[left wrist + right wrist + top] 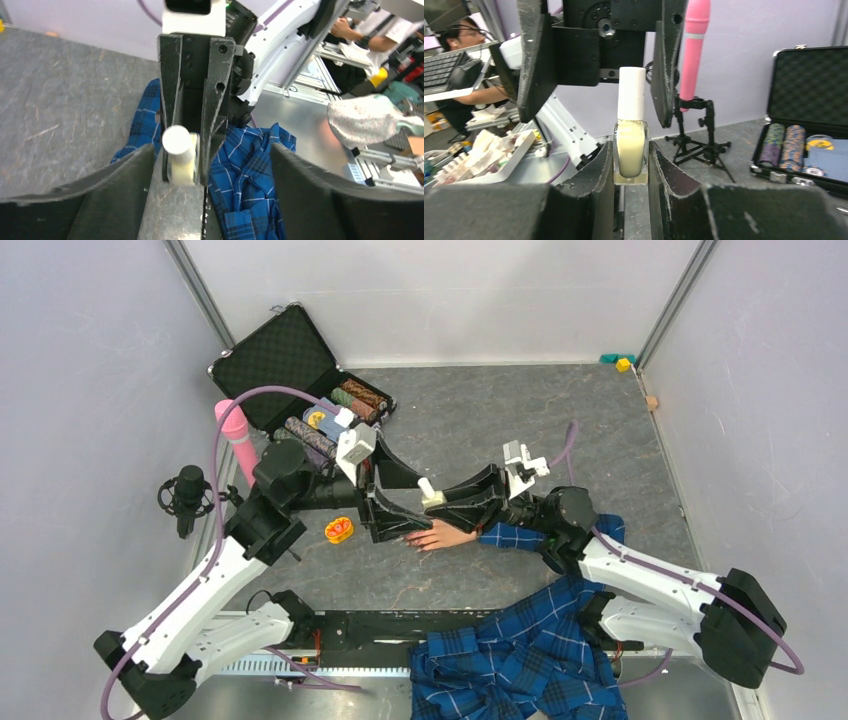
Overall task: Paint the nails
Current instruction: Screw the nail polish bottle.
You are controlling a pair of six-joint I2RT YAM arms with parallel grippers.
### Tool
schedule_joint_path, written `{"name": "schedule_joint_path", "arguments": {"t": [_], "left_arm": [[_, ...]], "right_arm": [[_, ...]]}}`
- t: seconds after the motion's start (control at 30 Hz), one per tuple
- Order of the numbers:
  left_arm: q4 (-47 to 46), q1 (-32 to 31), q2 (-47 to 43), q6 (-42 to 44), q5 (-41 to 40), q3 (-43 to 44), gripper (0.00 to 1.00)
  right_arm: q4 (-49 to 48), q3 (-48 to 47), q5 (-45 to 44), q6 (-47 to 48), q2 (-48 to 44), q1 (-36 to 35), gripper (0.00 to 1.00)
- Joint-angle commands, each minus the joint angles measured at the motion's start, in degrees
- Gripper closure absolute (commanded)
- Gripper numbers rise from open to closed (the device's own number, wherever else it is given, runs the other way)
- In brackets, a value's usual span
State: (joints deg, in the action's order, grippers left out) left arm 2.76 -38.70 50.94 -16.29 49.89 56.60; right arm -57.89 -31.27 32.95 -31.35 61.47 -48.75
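Observation:
A flesh-coloured mannequin hand [447, 536] with a blue plaid sleeve [512, 536] lies flat mid-table, fingers pointing left. Its nails look reddish, and the fingertips lie under my left gripper. My right gripper [440, 498] is shut on a small clear bottle [630, 146] of pale polish with a white cap [631, 93], held upright high above the hand. My left gripper [385, 495] is open wide, facing the bottle. Its fingers [531, 60] stand on either side of the cap without touching it. The cap also shows in the left wrist view [177, 142].
An open black case [290, 365] with poker chips sits at the back left. A pink cylinder [237, 435] and a microphone on a tripod [188, 495] stand at the left edge. A small orange object [339, 529] lies beside the left gripper. A plaid shirt [530, 655] is heaped at the near edge.

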Motion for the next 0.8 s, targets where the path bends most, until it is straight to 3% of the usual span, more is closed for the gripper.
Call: {"name": "schedule_joint_path", "arguments": {"t": [0.0,0.3,0.77], "left_arm": [[3.9,-0.2,-4.7,3.8,-12.2,0.9,0.01],[4.6,0.2,-6.7,1.6,-25.9,0.3,0.0],[3.5,1.2,-0.6,-5.3,-28.2,-1.5,0.0]], "right_arm": [[4.5,-2.3,-5.4,7.0,-3.7,0.4,1.0],[10.7,-2.4,-10.1,13.5,-4.1,0.3,1.0],[20.3,-5.5,-27.6,22.7,-0.2,-4.5,1.0]]}}
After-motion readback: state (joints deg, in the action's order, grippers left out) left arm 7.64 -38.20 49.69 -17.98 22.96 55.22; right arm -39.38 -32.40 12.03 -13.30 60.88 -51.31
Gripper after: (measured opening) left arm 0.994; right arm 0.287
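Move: The white cap of the nail polish bottle stands roughly 4 cm to the right of the left hand's already parted fingers and 2 cm ahead, about level. The right hand holds the bottle body, with the cap about 3 cm above its grip, 1 cm ahead and 1 cm to its left. From the left hand, the artificial hand lies some 33 cm below, 6 cm ahead and 4 cm right; the orange dish is equally low, 6 cm ahead and 17 cm left. The right fingers keep their pinch on the bottle and carry it forward some 7 cm and down about 5 cm, turning roughly 20 degrees clockwise. Clear of the cap, the left fingers spread fully as that hand travels about 8 cm forward alongside the bottle, first edging left and up, then sinking, and swings some 25 degrees counter-clockwise. ##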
